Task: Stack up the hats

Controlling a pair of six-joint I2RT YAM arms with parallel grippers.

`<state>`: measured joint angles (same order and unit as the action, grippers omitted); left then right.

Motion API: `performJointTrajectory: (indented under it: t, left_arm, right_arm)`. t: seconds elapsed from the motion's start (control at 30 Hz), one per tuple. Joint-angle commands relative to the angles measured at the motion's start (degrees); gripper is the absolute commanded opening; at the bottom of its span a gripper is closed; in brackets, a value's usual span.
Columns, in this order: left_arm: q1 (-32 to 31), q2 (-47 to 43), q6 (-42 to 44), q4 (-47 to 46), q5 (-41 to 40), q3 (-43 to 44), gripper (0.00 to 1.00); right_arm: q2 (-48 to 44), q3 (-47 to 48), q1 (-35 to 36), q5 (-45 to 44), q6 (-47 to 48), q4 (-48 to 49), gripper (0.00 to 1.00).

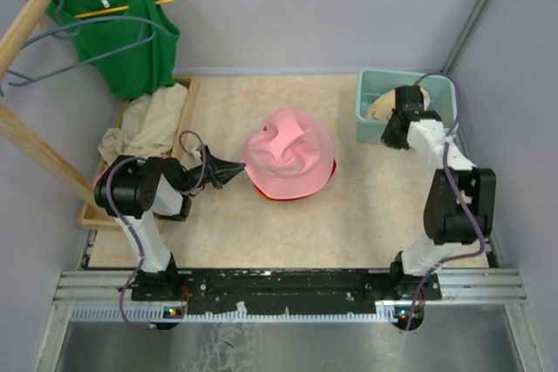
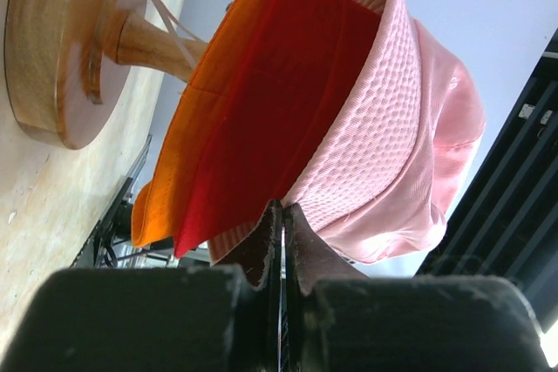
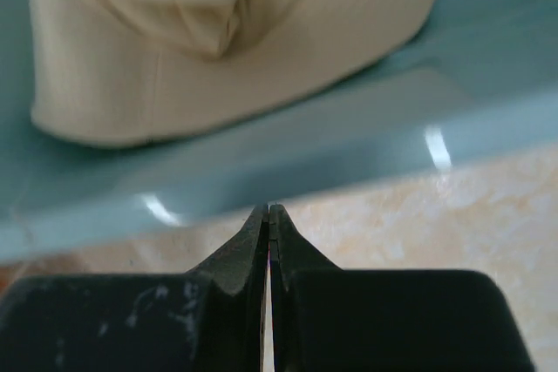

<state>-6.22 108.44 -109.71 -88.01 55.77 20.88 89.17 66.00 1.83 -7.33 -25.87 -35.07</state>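
Note:
The pink hat (image 1: 288, 152) lies on top of the red hat (image 1: 292, 199) and the orange hat (image 1: 258, 189) in the middle of the table. From below, the pink hat (image 2: 392, 128), red hat (image 2: 270, 102) and orange hat (image 2: 187, 145) nest over a wooden stand (image 2: 61, 50). My left gripper (image 1: 241, 168) (image 2: 282, 206) is shut, its tips against the brim edges where red meets pink, with the pink hat's brim edge pinched between them. The beige hat (image 1: 380, 111) (image 3: 218, 41) lies in a teal bin (image 1: 366, 84) (image 3: 349, 137). My right gripper (image 1: 392, 137) (image 3: 269, 206) is shut and empty at the bin's near wall.
A green tank top (image 1: 131, 37) hangs on a hanger from a wooden rack at the back left. Below it a wooden tray (image 1: 187, 98) holds a beige cloth (image 1: 148, 124). Grey walls close in the table on three sides.

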Motion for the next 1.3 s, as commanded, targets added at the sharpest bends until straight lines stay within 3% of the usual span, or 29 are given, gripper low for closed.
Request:
performJointTrajectory:
  t: [0.0, 0.23, 0.33, 0.43, 0.57, 0.77, 0.87, 1.27]
  left_arm:
    - [1.1, 1.6, -0.7, -14.6, 1.0, 2.5, 0.00]
    - [2.2, 4.0, -2.1, -14.6, 2.1, 5.9, 0.00]
    - [2.6, 5.4, -2.9, -14.6, 3.3, 7.7, 0.00]
    - [2.8, 6.5, -3.0, -14.6, 4.1, 8.4, 0.00]
    - [2.8, 7.2, -3.4, -14.6, 5.3, 8.5, 0.00]
    - [2.8, 7.1, -3.8, -14.1, 6.3, 9.0, 0.00]
    - [2.8, 6.7, -3.6, -13.5, 6.8, 9.1, 0.00]
    - [2.7, 6.4, -3.6, -13.4, 6.4, 8.8, 0.00]
  right_arm:
    - [8.1, 9.8, -3.0, -4.5, 1.2, 6.8, 0.00]
    - [19.0, 22.2, -3.4, -3.8, 2.3, 8.0, 0.00]
    - [17.7, 22.0, -3.5, 4.9, 3.4, 11.4, 0.00]
    - [11.9, 16.6, -3.5, 20.0, 0.7, 15.2, 0.00]
    - [1.3, 1.9, -3.6, 39.8, -7.8, 25.4, 0.33]
    - [-6.0, -15.2, -3.8, 56.2, -26.5, 49.8, 0.46]
    - [-5.7, -17.5, -3.8, 58.9, -30.8, 56.6, 0.46]
    - [0.2, -17.6, 1.3, 59.1, -31.6, 60.1, 0.47]
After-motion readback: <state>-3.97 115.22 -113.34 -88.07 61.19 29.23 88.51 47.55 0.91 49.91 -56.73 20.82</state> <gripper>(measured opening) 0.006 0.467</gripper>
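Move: The pink hat on top of the stack is about 26 cm left of the right gripper, 5 cm nearer the base and 6 cm higher, with the red hat some 3 cm beneath it. The bin's middle lies 9 cm ahead of that gripper, 3 cm right and 5 cm lower, its near wall just in front of the closed fingers. From the left gripper the pink hat's middle is 11 cm right, 3 cm ahead and 3 cm higher. Drive the closed right fingers forward about 12 cm against the bin's near wall to push the bin outward, then draw back, swing left about 15 cm and rise towards the pink hat's right brim, rolling the fingers some 60 degrees to point left and opening them about halfway. Ease the shut left gripper 3 cm forward, keeping its tips on the pink brim's left edge. ##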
